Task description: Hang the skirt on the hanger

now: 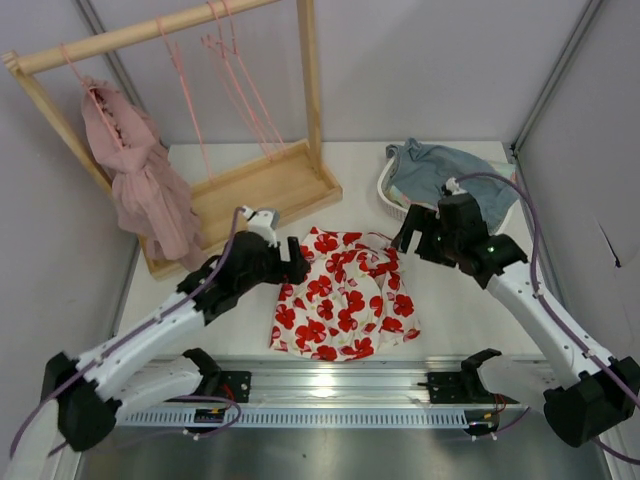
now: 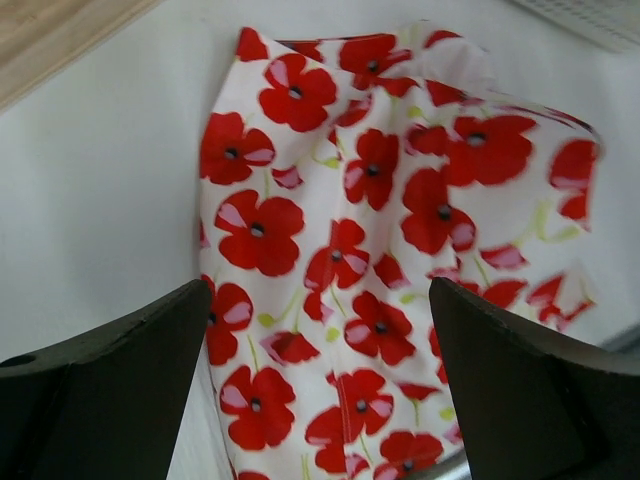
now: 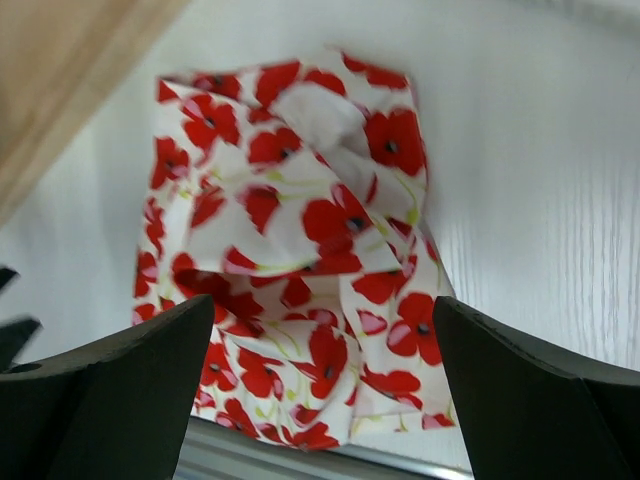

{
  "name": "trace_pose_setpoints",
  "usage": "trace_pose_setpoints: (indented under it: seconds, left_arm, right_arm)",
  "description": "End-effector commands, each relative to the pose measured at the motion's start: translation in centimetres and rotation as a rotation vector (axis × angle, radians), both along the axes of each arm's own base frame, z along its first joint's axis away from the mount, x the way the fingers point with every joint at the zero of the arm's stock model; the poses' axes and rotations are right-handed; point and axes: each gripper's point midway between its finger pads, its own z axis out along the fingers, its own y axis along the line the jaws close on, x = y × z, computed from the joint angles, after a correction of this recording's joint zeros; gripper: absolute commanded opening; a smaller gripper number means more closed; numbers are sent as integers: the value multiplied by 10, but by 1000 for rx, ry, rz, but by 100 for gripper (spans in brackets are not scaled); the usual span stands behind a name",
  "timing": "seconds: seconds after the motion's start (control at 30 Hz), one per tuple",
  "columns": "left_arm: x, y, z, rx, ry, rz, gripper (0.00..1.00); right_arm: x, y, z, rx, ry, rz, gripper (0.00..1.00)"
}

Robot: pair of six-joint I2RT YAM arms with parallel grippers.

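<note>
The skirt (image 1: 345,295), white with big red flowers, lies crumpled on the table near its front edge. It fills the left wrist view (image 2: 350,250) and the right wrist view (image 3: 300,250). My left gripper (image 1: 297,262) is open and empty, low over the skirt's left top corner (image 2: 320,400). My right gripper (image 1: 410,235) is open and empty just beyond the skirt's right top corner (image 3: 315,400). Thin pink hangers (image 1: 183,80) hang from the wooden rail at the back, away from both grippers.
The wooden rack (image 1: 265,185) stands at the back left, with a dusty-pink ruffled garment (image 1: 140,185) hanging on its left end. A white basket (image 1: 388,190) with blue-grey cloth (image 1: 440,170) sits at the back right, behind my right gripper. A metal rail (image 1: 330,385) runs along the front edge.
</note>
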Motion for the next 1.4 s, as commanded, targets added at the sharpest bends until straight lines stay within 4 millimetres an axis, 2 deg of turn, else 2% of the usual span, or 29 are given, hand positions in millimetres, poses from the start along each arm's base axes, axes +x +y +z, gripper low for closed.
trace_pose_setpoints:
  seconds: [0.0, 0.03, 0.1, 0.17, 0.2, 0.23, 0.3, 0.33, 0.57, 0.63, 0.67, 0.77, 1.07, 1.2, 1.23, 1.37]
  left_arm:
    - [49, -3, 11, 68, -59, 156, 96]
    - [58, -6, 15, 95, -74, 155, 96]
    - [77, -20, 9, 137, -72, 140, 94]
    - [89, -25, 0, 187, -80, 129, 92]
    - [97, -31, 2, 187, -102, 125, 92]
    - [105, -35, -8, 225, -97, 113, 91]
    - [115, -39, -15, 240, -95, 104, 89]
    - [123, -43, -25, 254, -89, 96, 88]
    - [158, -54, -48, 305, -99, 73, 82]
    - [163, -53, -57, 309, -79, 77, 79]
    - [168, -48, -70, 320, -54, 91, 78]
    - [180, -50, -77, 269, -45, 99, 73]
    - [182, -58, -103, 242, -1, 68, 64]
    - [184, -57, -108, 217, 1, 69, 56]
    - [185, -56, -109, 215, 3, 69, 49]
    - [189, -52, -114, 180, 15, 61, 33]
  right_arm:
    - [-9, 1, -27, 27, 54, -15, 98]
    - [-9, 2, -31, 24, 63, -16, 98]
    - [-8, 1, -36, 13, 70, -9, 98]
    - [-4, 2, -39, 5, 68, 0, 98]
    - [-2, 3, -39, -1, 62, 8, 98]
    - [1, 3, -39, -1, 58, 10, 98]
    - [3, 4, -42, -7, 59, 21, 98]
    - [6, 4, -44, -8, 60, 19, 98]
    - [17, 3, -57, -6, 90, -1, 98]
    - [20, 4, -56, -2, 84, 0, 98]
    - [22, 3, -56, -1, 81, -5, 98]
    - [27, -1, -56, -2, 83, -21, 98]
    - [38, -4, -61, 8, 107, -38, 98]
    - [42, -3, -62, 10, 113, -40, 98]
    - [43, -2, -61, 13, 111, -39, 98]
    - [47, 1, -63, 28, 112, -43, 98]
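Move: The skirt lies spread on the table. Its far left corner is about 18 cm ahead of the left hand, 5 cm to its right and 13 cm below; the hanger rack's wooden tray is centred roughly 32 cm ahead and 5 cm left of that hand. From the right hand, the skirt's far right corner is some 13 cm ahead, 5 cm left and 17 cm below; the basket with blue cloth is centred about 28 cm ahead and 7 cm right. Forward and down in one long sweep, the left hand reaches about 17 cm out and 12 cm lower, drifting a little right and rolling its left side up some 15 degrees, to bring its narrowing fingers to either side of the skirt's far left corner; they are not yet shut. The right hand, wide open, drops fast while edging back, then creeps forward and lower towards the far right corner, tipping slightly down. ##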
